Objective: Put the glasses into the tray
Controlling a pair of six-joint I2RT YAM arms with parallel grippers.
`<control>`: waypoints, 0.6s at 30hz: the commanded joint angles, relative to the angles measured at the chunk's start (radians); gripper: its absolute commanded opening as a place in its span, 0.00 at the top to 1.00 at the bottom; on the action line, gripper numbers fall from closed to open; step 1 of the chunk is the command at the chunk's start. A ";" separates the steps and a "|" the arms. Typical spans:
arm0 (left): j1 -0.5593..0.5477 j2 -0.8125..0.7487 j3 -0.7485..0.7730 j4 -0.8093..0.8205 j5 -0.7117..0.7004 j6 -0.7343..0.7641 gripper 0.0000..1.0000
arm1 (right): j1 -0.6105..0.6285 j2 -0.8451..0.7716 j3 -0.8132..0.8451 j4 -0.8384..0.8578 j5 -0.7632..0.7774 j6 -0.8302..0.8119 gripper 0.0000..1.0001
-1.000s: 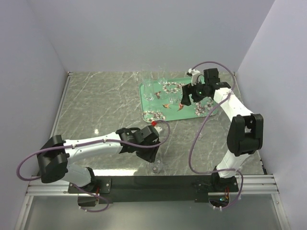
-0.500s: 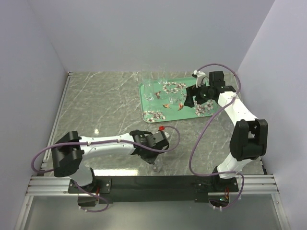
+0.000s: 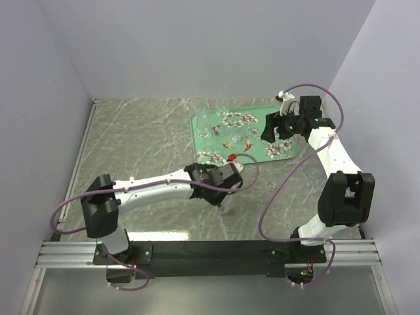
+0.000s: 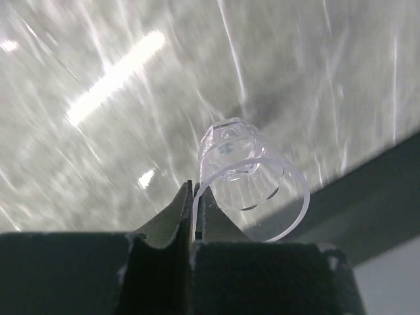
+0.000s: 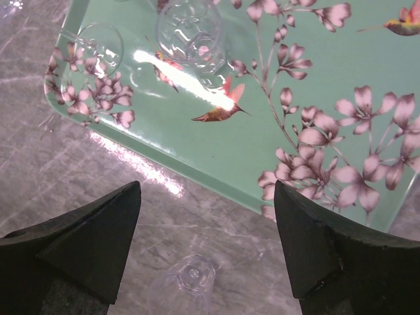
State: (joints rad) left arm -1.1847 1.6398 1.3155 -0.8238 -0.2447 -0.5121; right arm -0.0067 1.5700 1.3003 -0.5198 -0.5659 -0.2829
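In the left wrist view a small clear glass (image 4: 246, 176) hangs by its rim, pinched between the fingers of my left gripper (image 4: 195, 191), which is shut on it above the marble. From the top view my left gripper (image 3: 225, 195) is just in front of the teal flowered tray (image 3: 197, 140). Clear glasses (image 3: 207, 122) stand at the tray's far left corner; the right wrist view shows two of them (image 5: 191, 29) (image 5: 98, 43). My right gripper (image 5: 207, 190) stands open over the tray's edge (image 5: 216, 172), and another glass (image 5: 191, 278) stands upright on the marble below it.
The marble table (image 3: 138, 141) is walled in white on three sides. A black rail (image 3: 216, 249) runs along the near edge between the arm bases. Purple cables (image 3: 272, 197) loop beside both arms.
My left gripper has shut on the glass near the front rail and carried it up and right, toward the tray. The right gripper has drawn back to the right, still open.
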 commanded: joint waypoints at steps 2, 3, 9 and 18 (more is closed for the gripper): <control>0.094 0.075 0.125 0.023 -0.039 0.110 1.00 | -0.029 -0.034 0.001 0.021 -0.015 -0.009 0.12; 0.127 0.092 0.180 0.022 -0.039 0.119 1.00 | -0.032 -0.034 -0.002 0.026 -0.014 -0.009 0.12; 0.203 0.277 0.460 -0.034 -0.082 0.181 1.00 | -0.047 -0.038 -0.016 0.035 -0.012 -0.001 0.12; 0.281 0.454 0.695 -0.031 -0.114 0.204 1.00 | -0.072 -0.039 -0.030 0.043 -0.015 0.005 0.12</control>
State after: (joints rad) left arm -0.9325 2.0716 1.9373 -0.8585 -0.3264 -0.3317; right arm -0.0681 1.5692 1.2827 -0.5091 -0.5686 -0.2817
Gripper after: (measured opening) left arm 0.031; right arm 0.884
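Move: The clear glass pinched in the left hand is bound for the green tray, whose middle lies about 38 cm ahead, 14 cm to the right and 10 cm below. A small glass already stands in it, roughly 37 cm ahead and 10 cm right of the left hand; another waits on the bare table, some 14 cm ahead and 22 cm right. From the right hand the tray's middle is about 14 cm ahead, 8 cm left and 17 cm below. The clear glass, still pinched by its rim in the left fingers, is swept quickly forward about 18 cm towards the tray's near edge, swinging some 5 cm right and rising a little on the way, easing off at the end. The wrist tilts the fingertips about 10 degrees forward and turns slightly counter-clockwise. The open, empty right hand shifts a couple of centimetres right. ##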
